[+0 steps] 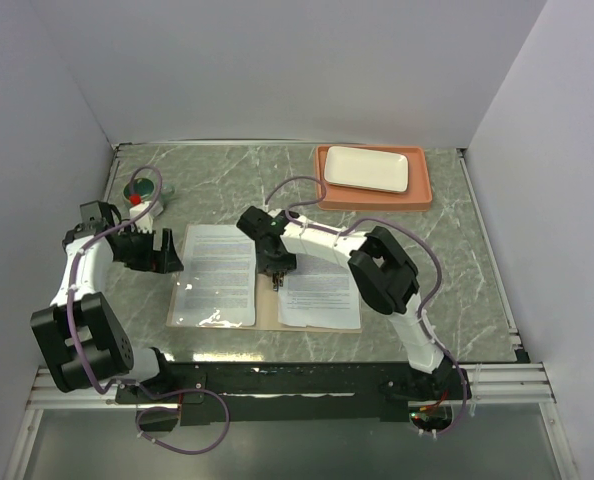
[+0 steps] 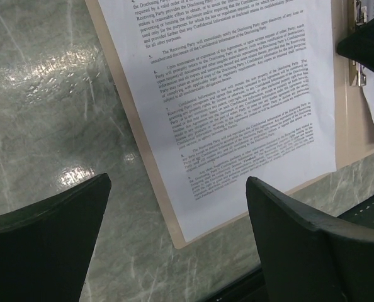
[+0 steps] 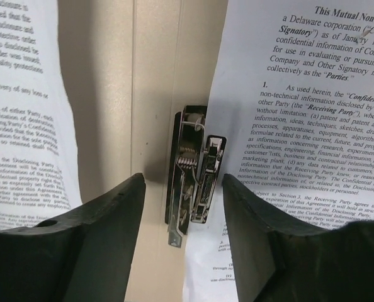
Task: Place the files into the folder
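The tan folder (image 1: 268, 305) lies open on the marble table. One printed file (image 1: 217, 270) covers its left half and shows shiny glints. A second file (image 1: 319, 296) covers the right half. My right gripper (image 1: 275, 272) hangs over the folder's crease. In the right wrist view it (image 3: 184, 182) is open, its fingers on either side of a metal clip (image 3: 190, 167) with gaps on both sides. The clip lies at the right file's (image 3: 300, 126) edge on the folder (image 3: 111, 94). My left gripper (image 1: 163, 250) is open left of the folder, beside the middle of its left edge, holding nothing (image 2: 177, 182).
A salmon-orange tray (image 1: 423, 190) with a white plate (image 1: 367, 168) stands at the back right. A small green round object (image 1: 142, 190) with a red part sits at the back left. White walls close in three sides of the table.
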Controlling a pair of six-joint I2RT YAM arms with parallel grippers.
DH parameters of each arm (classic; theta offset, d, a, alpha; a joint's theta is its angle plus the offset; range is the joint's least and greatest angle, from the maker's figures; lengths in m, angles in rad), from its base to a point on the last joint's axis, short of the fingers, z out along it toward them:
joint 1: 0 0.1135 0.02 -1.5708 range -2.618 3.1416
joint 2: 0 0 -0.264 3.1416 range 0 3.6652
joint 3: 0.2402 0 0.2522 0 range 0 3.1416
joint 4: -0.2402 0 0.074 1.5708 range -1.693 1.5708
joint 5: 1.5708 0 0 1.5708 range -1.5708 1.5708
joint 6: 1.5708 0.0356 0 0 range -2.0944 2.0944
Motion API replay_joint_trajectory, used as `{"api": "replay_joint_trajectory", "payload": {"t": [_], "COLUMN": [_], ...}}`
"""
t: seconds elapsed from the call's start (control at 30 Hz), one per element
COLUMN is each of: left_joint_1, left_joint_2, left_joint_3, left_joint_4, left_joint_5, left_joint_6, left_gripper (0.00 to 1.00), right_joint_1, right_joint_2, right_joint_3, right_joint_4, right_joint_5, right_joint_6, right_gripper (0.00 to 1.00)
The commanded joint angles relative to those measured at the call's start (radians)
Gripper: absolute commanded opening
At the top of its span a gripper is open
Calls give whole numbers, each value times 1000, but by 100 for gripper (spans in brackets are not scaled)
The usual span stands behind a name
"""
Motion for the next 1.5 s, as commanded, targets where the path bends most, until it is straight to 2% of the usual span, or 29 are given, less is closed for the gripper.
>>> {"api": "replay_joint_trajectory", "payload": {"t": [0.0,0.27,0.37,0.4,0.5,1.03,1.1,1.47], "left_joint_1": [0,1,1,1,0,0,0,-2], "left_joint_2": [-11,-23,-24,-26,-23,-44,-41,-18], "left_joint_3": [-12,-6,-9,-15,-24,-35,-37,-9], "left_joint_4": [24,6,10,12,21,21,27,32], "left_joint_5": [-14,-10,-14,-20,-31,-63,-71,-115], "left_joint_6": [22,37,40,43,45,36,34,11], "left_gripper": [96,96,95,95,95,95,95,97], "right_joint_1": [9,9,10,10,10,20,20,-11], "right_joint_2": [25,29,36,39,51,103,83,-99], "right_joint_3": [54,54,58,60,72,117,86,-313], "right_joint_4": [-47,-50,-56,-62,-88,-185,-151,213], "right_joint_5": [29,14,5,2,6,63,57,-93], "right_joint_6": [25,39,45,47,56,50,53,59], "right_gripper": [59,57,52,46,37,33,26,20]}}
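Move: The folder's metal clip lies between the open fingers of the right hand, directly under the hand point and about 1 cm below it, its length running forward and back. At that same depth below the hand, the left sheet's middle is roughly 15 cm to the left and level with it, and the right sheet's about 11 cm to the right and 1 cm back. From the left hand, the clip is some 24 cm to the right, 1 cm ahead and 9 cm down. The clip is pinched from its left and right sides as the right fingers, already straddling it, close by about a third of their former gap while the hand barely shifts. Keeping that grip, the right hand drags the clip back and to the right, under 2 cm in all and mostly at the end, sinking slightly. The left hand stays open, easing about 2 cm down and left, clear of the folder. ##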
